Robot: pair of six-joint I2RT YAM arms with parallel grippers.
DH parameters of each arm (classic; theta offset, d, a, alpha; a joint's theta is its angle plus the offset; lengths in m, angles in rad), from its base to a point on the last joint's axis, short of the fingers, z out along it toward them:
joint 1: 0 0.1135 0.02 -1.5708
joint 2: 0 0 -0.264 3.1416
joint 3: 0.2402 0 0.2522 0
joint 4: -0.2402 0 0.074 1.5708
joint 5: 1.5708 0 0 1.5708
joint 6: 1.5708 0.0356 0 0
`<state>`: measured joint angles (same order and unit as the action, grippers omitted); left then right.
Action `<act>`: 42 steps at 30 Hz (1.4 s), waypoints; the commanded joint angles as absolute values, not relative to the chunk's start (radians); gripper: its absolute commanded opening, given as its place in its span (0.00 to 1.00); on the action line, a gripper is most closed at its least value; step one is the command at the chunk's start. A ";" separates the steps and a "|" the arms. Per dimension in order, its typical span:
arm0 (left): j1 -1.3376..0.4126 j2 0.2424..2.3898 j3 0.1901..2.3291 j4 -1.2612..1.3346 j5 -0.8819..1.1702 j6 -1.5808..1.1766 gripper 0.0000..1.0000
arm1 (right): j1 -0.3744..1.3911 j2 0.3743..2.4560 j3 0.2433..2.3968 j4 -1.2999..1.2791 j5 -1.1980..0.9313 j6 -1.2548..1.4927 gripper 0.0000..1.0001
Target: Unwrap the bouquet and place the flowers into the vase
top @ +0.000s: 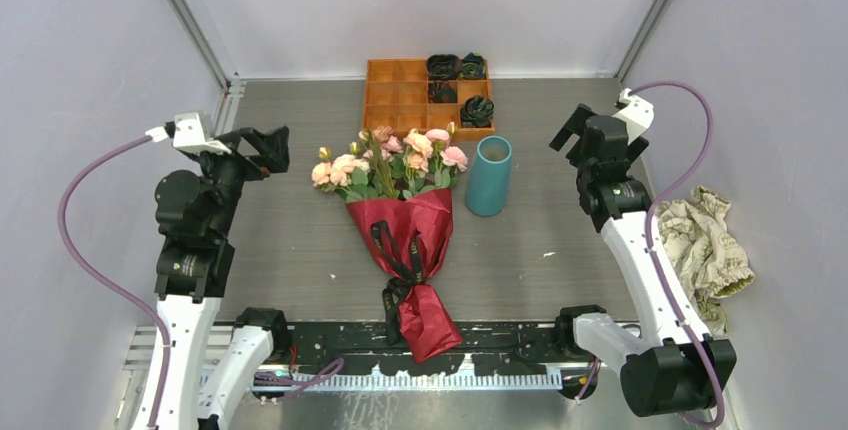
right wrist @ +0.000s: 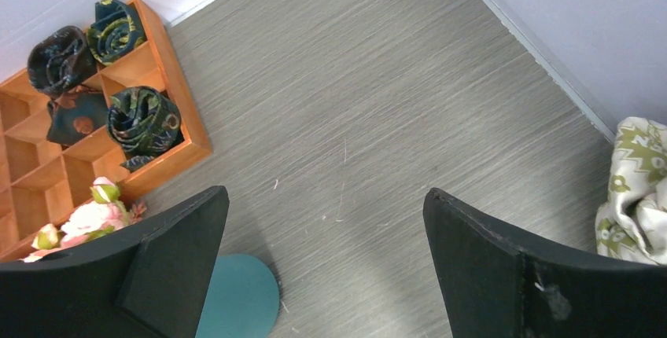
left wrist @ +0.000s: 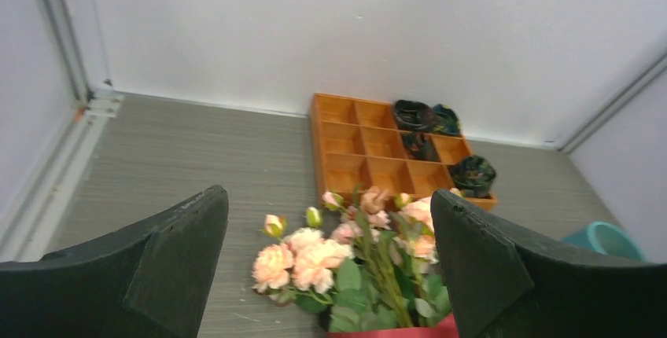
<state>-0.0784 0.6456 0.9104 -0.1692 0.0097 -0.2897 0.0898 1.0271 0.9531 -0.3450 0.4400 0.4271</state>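
The bouquet (top: 410, 240) lies in the middle of the table, wrapped in dark red paper tied with a black ribbon (top: 400, 260). Its pink and peach flowers (top: 390, 160) point toward the back; they show in the left wrist view as flowers (left wrist: 346, 263). The teal vase (top: 488, 176) stands upright just right of the blooms, its rim at the edge of the left wrist view as vase (left wrist: 602, 237) and its body in the right wrist view as vase (right wrist: 240, 299). My left gripper (top: 270, 150) hangs open left of the flowers, empty. My right gripper (top: 570, 130) is open and empty, right of the vase.
An orange compartment tray (top: 400, 100) sits at the back centre, with several rolled dark ties (top: 455, 68) in its right cells. A crumpled patterned cloth (top: 705, 250) lies at the table's right side. Grey walls close in on three sides.
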 commanded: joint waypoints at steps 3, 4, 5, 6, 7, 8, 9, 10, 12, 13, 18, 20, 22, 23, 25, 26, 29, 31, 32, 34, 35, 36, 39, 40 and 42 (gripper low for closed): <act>-0.081 0.708 1.236 -0.299 -0.033 -0.628 1.00 | 0.093 0.989 1.171 -0.481 0.419 0.496 0.99; -0.081 0.716 1.266 -0.300 -0.030 -0.672 1.00 | 0.093 0.981 1.197 -0.483 0.381 0.496 0.99; -0.081 0.714 1.283 -0.289 -0.034 -0.723 1.00 | 0.093 0.965 1.212 -0.471 0.344 0.497 0.99; -0.081 0.708 1.289 -0.267 -0.042 -0.773 1.00 | 0.093 0.940 1.217 -0.435 0.302 0.498 0.99; -0.081 0.699 1.290 -0.244 -0.045 -0.813 1.00 | 0.093 0.910 1.209 -0.392 0.262 0.498 1.00; -0.082 0.683 1.290 -0.228 -0.038 -0.855 1.00 | 0.092 0.877 1.196 -0.345 0.226 0.500 1.00; -0.081 0.664 1.295 -0.239 -0.034 -0.898 1.00 | 0.093 0.842 1.183 -0.307 0.205 0.518 1.00; -0.081 0.643 1.296 -0.247 -0.024 -0.941 1.00 | 0.093 0.809 1.161 -0.263 0.202 0.541 1.00; -0.081 0.600 1.286 -0.223 0.033 -0.981 1.00 | 0.093 0.730 1.107 -0.166 0.163 0.579 1.00; -0.082 0.577 1.265 -0.143 0.074 -0.937 1.00 | 0.093 0.693 1.069 -0.093 0.118 0.603 1.00; -0.081 0.581 1.356 -0.107 0.146 -0.801 0.92 | 0.094 0.747 1.214 -0.179 -0.076 0.640 0.99; -0.080 0.630 1.458 -0.221 0.168 -0.775 0.88 | 0.093 0.823 1.332 -0.294 -0.094 0.665 0.99; -0.079 0.729 1.618 -0.413 0.216 -0.716 0.85 | 0.093 0.865 1.396 -0.334 -0.122 0.697 0.99; -0.078 0.793 1.710 -0.524 0.222 -0.692 0.80 | 0.094 0.884 1.429 -0.353 -0.151 0.704 0.99; -0.077 0.909 1.850 -0.717 0.209 -0.659 0.73 | 0.106 0.939 1.527 -0.439 -0.205 0.685 0.99; -0.077 0.953 1.881 -0.770 0.206 -0.647 0.70 | 0.124 0.964 1.573 -0.480 -0.215 0.670 0.99; -0.078 1.005 1.816 -0.811 0.187 -0.644 0.67 | 0.255 1.020 1.690 -0.596 -0.156 0.590 0.99; -0.079 1.017 1.768 -0.841 0.118 -0.635 0.66 | 0.381 1.074 1.771 -0.727 -0.024 0.512 0.99; -0.081 1.027 1.754 -0.860 0.081 -0.625 0.65 | 0.452 1.111 1.809 -0.779 0.074 0.479 0.99; -0.089 1.057 1.753 -0.886 0.015 -0.601 0.64 | 0.595 1.201 1.869 -0.850 0.237 0.423 0.99; -0.102 1.082 1.773 -0.907 -0.032 -0.584 0.63 | 0.657 1.245 1.897 -0.877 0.309 0.400 0.99; -0.123 1.118 1.815 -0.936 -0.081 -0.563 0.62 | 0.723 1.284 1.922 -0.893 0.382 0.380 0.99; -0.290 1.276 2.039 -1.065 -0.358 -0.455 0.57 | 0.878 1.399 2.006 -0.940 0.592 0.318 1.00; -0.359 1.332 2.117 -1.108 -0.463 -0.412 0.57 | 0.911 1.428 2.029 -0.949 0.637 0.307 0.99; -0.479 1.483 2.327 -1.188 -0.640 -0.329 0.57 | 0.953 1.462 2.052 -0.954 0.662 0.296 0.99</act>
<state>-0.3058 1.3579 2.0277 -1.0691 -0.2611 -0.5144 0.8711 1.4033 1.9842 -0.8722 0.4210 0.3866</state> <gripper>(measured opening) 0.567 0.994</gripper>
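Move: The wrapped bouquet's middle lies about 35 cm to the right hand's left, 10 cm back and 21 cm below. From that hand the upright vase is some 20 cm left, nearly level fore and aft and 14 cm below; the wooden tray is roughly 31 cm left, 20 cm ahead and 22 cm down. From the left hand, the bouquet lies about 23 cm right, 5 cm back and 34 cm below. Right hand rises about 25 cm, then swings left above the vase; left rises back, then dips forward, half-closing. ##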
